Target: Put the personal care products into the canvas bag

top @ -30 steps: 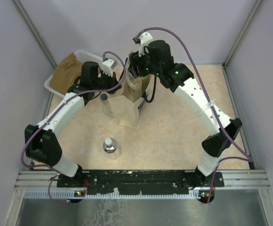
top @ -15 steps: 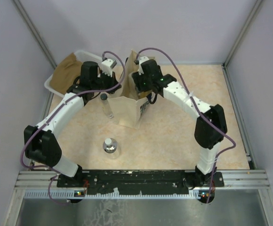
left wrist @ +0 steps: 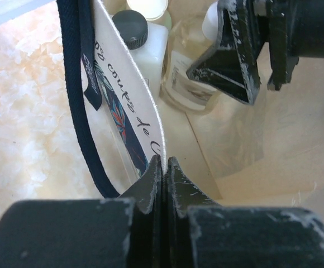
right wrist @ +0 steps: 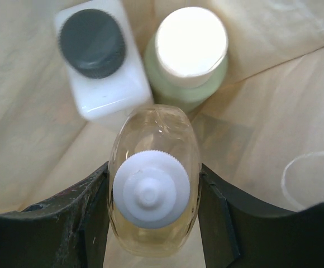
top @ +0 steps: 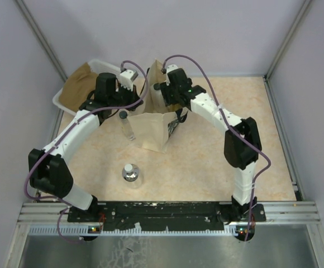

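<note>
The canvas bag [top: 151,133] stands upright mid-table. My left gripper [left wrist: 165,163] is shut on the bag's rim [left wrist: 149,103], holding the mouth apart. My right gripper [right wrist: 153,192] reaches down inside the bag, shut on the amber bottle [right wrist: 153,167] with a white cap. On the bag's floor below stand the square whitish bottle [right wrist: 101,64] with a black cap and the olive-green bottle [right wrist: 191,53] with a cream cap. Outside the bag, the slim clear bottle [top: 127,124] stands just left of it. The silvery round bottle [top: 130,173] stands nearer the front.
A white tub [top: 103,65] holding brown cloth [top: 79,88] sits at the back left, behind my left arm. The bag's black handle [left wrist: 78,100] hangs down its outer side. Walls close the table in at the left, the right and the back.
My right arm has come down from above the bag and lowered the amber bottle into it. The left arm has stayed where it was on the rim.
</note>
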### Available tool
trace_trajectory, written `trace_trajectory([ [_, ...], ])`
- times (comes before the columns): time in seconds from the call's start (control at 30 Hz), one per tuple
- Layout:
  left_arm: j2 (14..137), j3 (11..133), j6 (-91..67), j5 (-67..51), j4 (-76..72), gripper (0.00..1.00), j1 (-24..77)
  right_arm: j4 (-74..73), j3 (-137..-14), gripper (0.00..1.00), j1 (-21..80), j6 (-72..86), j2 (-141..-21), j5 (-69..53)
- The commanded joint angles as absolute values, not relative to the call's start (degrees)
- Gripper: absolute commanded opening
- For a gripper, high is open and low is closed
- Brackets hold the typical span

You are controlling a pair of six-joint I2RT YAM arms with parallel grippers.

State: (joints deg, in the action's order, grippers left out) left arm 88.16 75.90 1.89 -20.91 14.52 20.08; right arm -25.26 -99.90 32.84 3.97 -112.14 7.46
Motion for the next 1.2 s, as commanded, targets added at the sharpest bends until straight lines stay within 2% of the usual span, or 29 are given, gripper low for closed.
trace_trajectory([
  [0.0, 87.48, 76.0, 1.85, -19.1, 16.32, 0.0, 19.42, -19.61, -106.95, 0.0, 30.52, -2.01, -113.31, 17.77],
  [0.17, 87.01, 75.71, 1.76, -18.04, 16.7, 0.0, 19.34, -20.87, -107.74, 0.01, 30.5, -2.95, -114.05, 17.51],
  [0.2, 87.01, 75.71, 1.71, -17.88, 16.78, 0.0, 19.27, -20.71, -107.55, 0.07, 30.44, -2.7, -113.83, 16.65],
  [0.3, 87.16, 75.81, 1.67, -17.87, 16.87, 0.0, 19.17, -20.08, -106.48, 0.36, 30.45, -1.84, -112.64, 13.5],
  [0.43, 87.51, 75.83, 1.58, -17.79, 16.59, 0.0, 19.16, -20.63, -107.02, 0.87, 30.58, -1.14, -111.16, 10.79],
  [0.5, 88.02, 76.14, 1.6, -17.97, 16.55, 0.0, 19.08, -21.63, -107.87, 0.98, 30.79, -0.89, -110.09, 9.85],
  [0.67, 89.05, 76.64, 1.6, -18.19, 16.45, 0.0, 18.9, -25.46, -111.09, 0.99, 33.16, -1.82, -106.44, 12.3],
  [0.87, 90.27, 76.81, 1.49, -18.85, 16.0, 0.0, 18.48, -31.53, -112.22, 0.99, 38.95, -2.42, -97.99, 21.84],
  [0.93, 90.79, 77.1, 1.49, -18.92, 16.04, 0.0, 18.38, -32.2, -108.77, 0.99, 40.31, -0.09, -92.9, 21.94],
  [1.17, 91.47, 77.34, 1.66, -18.61, 16.13, 0.0, 17.86, -26.67, -83.53, 0.99, 49.53, 2.61, -73.55, 21.19],
])
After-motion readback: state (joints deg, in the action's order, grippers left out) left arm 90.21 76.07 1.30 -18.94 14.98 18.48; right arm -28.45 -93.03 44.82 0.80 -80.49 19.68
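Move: The right hand already has the amber bottle down inside the bag; the spot on the bag floor where it is to stand lies about 3 cm ahead, 1 cm right and some 12 cm below. Next to that spot, the white bottle is roughly 4 cm ahead and 5 cm left of the hand, the green bottle 7 cm straight ahead, their middles about 4 cm lower. From the left hand, which pinches the bag's rim, the spot is around 8 cm ahead, 11 cm right and 18 cm below. Forward and a little right, about 3 cm, the right hand eases the amber bottle towards the white and green bottles, pauses, and opens wide to let go. It then climbs some 20 cm, swinging well back towards the base out of the bag, fingertips tipping up about 20 degrees. The left hand keeps its pinch on the rim, drifting some 2 cm down, left and forward. ##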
